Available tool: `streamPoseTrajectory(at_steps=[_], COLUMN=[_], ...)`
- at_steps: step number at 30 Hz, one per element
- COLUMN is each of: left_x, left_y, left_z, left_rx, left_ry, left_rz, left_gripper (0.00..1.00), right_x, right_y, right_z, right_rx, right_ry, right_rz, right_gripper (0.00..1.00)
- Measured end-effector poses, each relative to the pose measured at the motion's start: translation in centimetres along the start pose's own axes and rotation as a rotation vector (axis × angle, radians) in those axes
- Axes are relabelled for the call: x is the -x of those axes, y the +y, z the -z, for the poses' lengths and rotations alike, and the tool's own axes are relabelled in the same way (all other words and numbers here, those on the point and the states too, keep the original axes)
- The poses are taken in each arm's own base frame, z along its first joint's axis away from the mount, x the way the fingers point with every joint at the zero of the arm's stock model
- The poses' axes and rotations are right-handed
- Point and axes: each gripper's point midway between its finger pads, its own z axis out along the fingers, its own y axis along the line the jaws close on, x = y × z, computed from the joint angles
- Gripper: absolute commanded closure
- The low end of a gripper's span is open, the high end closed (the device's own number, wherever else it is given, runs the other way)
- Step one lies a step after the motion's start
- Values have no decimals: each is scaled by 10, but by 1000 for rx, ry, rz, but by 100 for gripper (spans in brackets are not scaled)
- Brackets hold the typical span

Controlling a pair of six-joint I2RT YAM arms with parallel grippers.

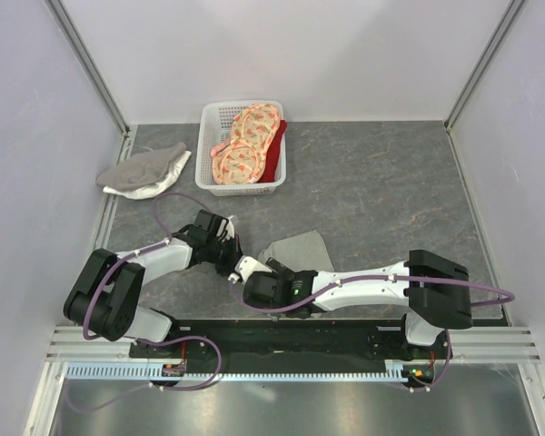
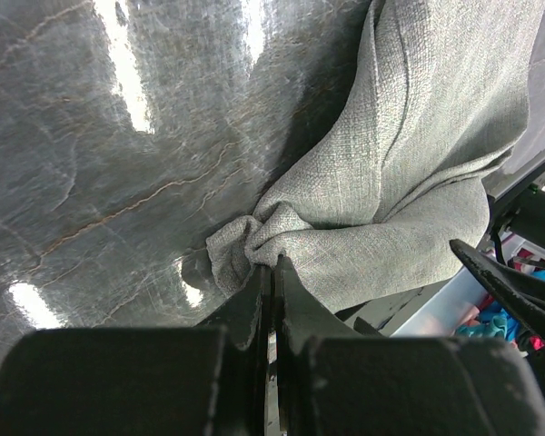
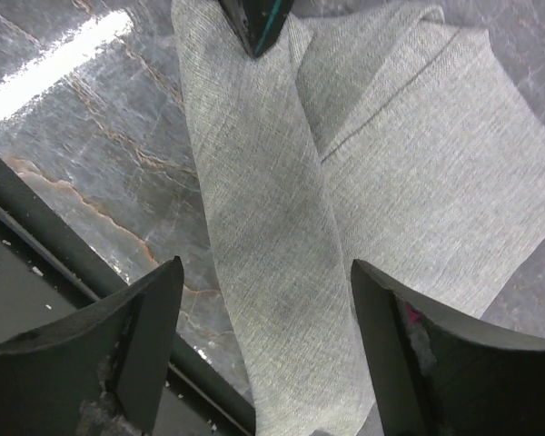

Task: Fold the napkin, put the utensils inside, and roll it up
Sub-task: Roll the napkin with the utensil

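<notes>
The grey-green napkin (image 1: 304, 249) lies crumpled near the table's front, between the two arms. In the left wrist view my left gripper (image 2: 272, 265) is shut on a bunched corner of the napkin (image 2: 418, 163). Seen from above, the left gripper (image 1: 234, 259) sits at the cloth's left end. My right gripper (image 1: 254, 289) hovers just beside it. Its jaws (image 3: 266, 264) stand wide open over a folded strip of the napkin (image 3: 263, 209), apart from the cloth. The utensils are out of view.
A white basket (image 1: 207, 145) holding orange-pink patterned cloths (image 1: 245, 145) stands at the back centre. A grey-and-white cloth (image 1: 145, 170) lies at the back left. White walls enclose the dark marbled table (image 1: 391, 191), and a black rail (image 1: 282, 331) runs along its front edge.
</notes>
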Motion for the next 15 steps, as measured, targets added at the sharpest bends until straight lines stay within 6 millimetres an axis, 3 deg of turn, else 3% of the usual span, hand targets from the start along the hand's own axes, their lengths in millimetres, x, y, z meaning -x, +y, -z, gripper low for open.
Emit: streamPoseTrajectory(at_steps=[5,15], left_x=[0,0], left_y=[0,-1], left_z=[-1,0], left_rx=[0,-2], left_ry=[5,9], left_rz=[2,0], left_gripper=[98,98], right_x=[-1,-18], right_y=[1,-6], right_z=[-4,-20], right_rx=[11,59], right_ry=[-12,17], right_rz=[44,25], right_gripper=[35,42])
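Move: The napkin's long near fold is what my right hand goes for: its middle stretch lies about 1 cm ahead and 4 cm below my open fingers. The napkin end my left hand already pinches is some 5 cm ahead and 12 cm to the left of my right hand; the napkin's flat part spreads about 9 cm ahead and 4 cm to the right. From my left hand, that middle stretch is some 4 cm back and 12 cm right. I sink my right hand about 2.5 cm towards the near fold, easing roughly 1 cm to the right and slightly forward late on, and partly close the wide-open fingers so that they narrow around both edges of the folded band without shutting on it. My left hand stays put, keeping its pinch on the napkin's end. ##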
